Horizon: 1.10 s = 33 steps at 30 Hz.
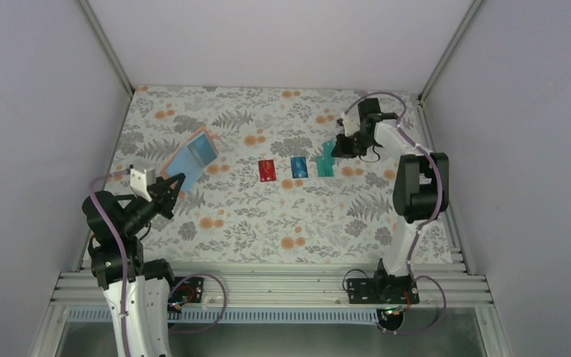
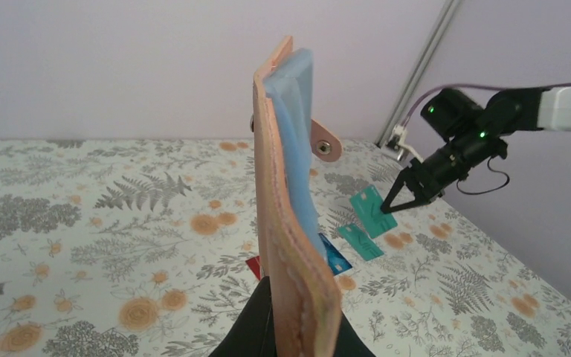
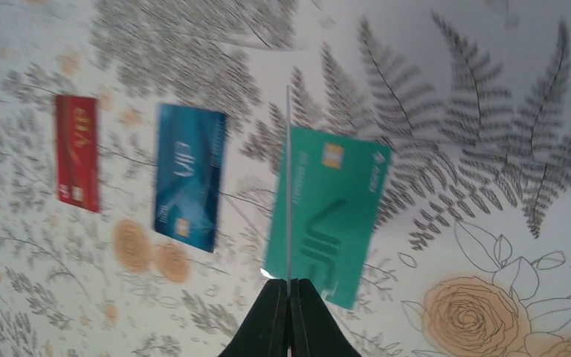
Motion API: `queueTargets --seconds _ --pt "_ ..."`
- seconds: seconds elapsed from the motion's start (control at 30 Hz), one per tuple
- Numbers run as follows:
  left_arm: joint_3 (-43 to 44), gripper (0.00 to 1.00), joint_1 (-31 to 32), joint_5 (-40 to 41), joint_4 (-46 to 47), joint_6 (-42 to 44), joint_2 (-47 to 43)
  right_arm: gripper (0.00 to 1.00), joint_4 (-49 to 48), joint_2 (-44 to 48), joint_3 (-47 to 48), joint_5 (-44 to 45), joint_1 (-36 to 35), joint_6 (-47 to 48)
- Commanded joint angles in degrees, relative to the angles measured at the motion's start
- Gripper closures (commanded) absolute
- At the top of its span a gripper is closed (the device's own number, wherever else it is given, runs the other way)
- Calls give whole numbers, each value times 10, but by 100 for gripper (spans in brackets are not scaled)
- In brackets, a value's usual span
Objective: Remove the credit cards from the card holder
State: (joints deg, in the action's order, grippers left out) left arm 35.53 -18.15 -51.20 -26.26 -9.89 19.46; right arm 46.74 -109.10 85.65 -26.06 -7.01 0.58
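The card holder (image 1: 193,152) hangs open above the table's left side, reddish-brown outside and light blue inside, with my left gripper (image 1: 172,184) shut on its near edge. In the left wrist view the card holder (image 2: 286,186) stands on edge in my left gripper (image 2: 297,294). A red card (image 1: 268,170), a blue card (image 1: 299,166) and a teal card (image 1: 326,166) lie in a row mid-table. My right gripper (image 1: 337,151) is shut on a second teal card (image 2: 375,210), held just above the lying one. That held card (image 3: 288,186) shows edge-on in my right gripper (image 3: 288,286).
The floral tablecloth (image 1: 268,223) covers the whole table, with white walls on three sides. A metal rail (image 1: 268,286) runs along the near edge by the arm bases. The right arm's elbow (image 1: 416,182) stands over the table's right side.
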Motion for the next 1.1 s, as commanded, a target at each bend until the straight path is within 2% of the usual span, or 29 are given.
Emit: queueTargets --seconds 0.0,0.23,0.63,1.07 --pt "-5 98 -2 2 7 -10 -4 96 38 -52 5 -49 29 32" --pt "-11 98 -3 0 13 -13 -5 96 53 -114 25 -77 54 61" --pt "-13 98 -3 -3 19 -16 -1 96 73 -157 42 52 57 52" --pt "-9 98 -3 -7 23 -16 6 96 58 -185 45 74 56 54"
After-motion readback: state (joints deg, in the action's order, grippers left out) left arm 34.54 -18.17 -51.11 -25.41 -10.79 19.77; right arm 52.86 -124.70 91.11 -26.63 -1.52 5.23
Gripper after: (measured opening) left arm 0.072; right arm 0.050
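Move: Just left of the right hand, which holds a second green card, the green card already on the table lies about 2 cm to the left, 1 cm ahead and 10 cm down. The blue card lies about 11 cm left and level with the hand, the red card roughly 21 cm left and 1 cm back, both on the table. From the left hand, still holding the card holder, the tabled green card is some 24 cm ahead, 39 cm right and 28 cm down. Lowering the held green card onto the one on the table, the right hand sinks about 9 cm, fast at first and then slower, while drawing some 4 cm to the right. The wrist tilts about 15 degrees, the fingertips swinging back towards the base, and the fingers stay shut on the card's right edge. ##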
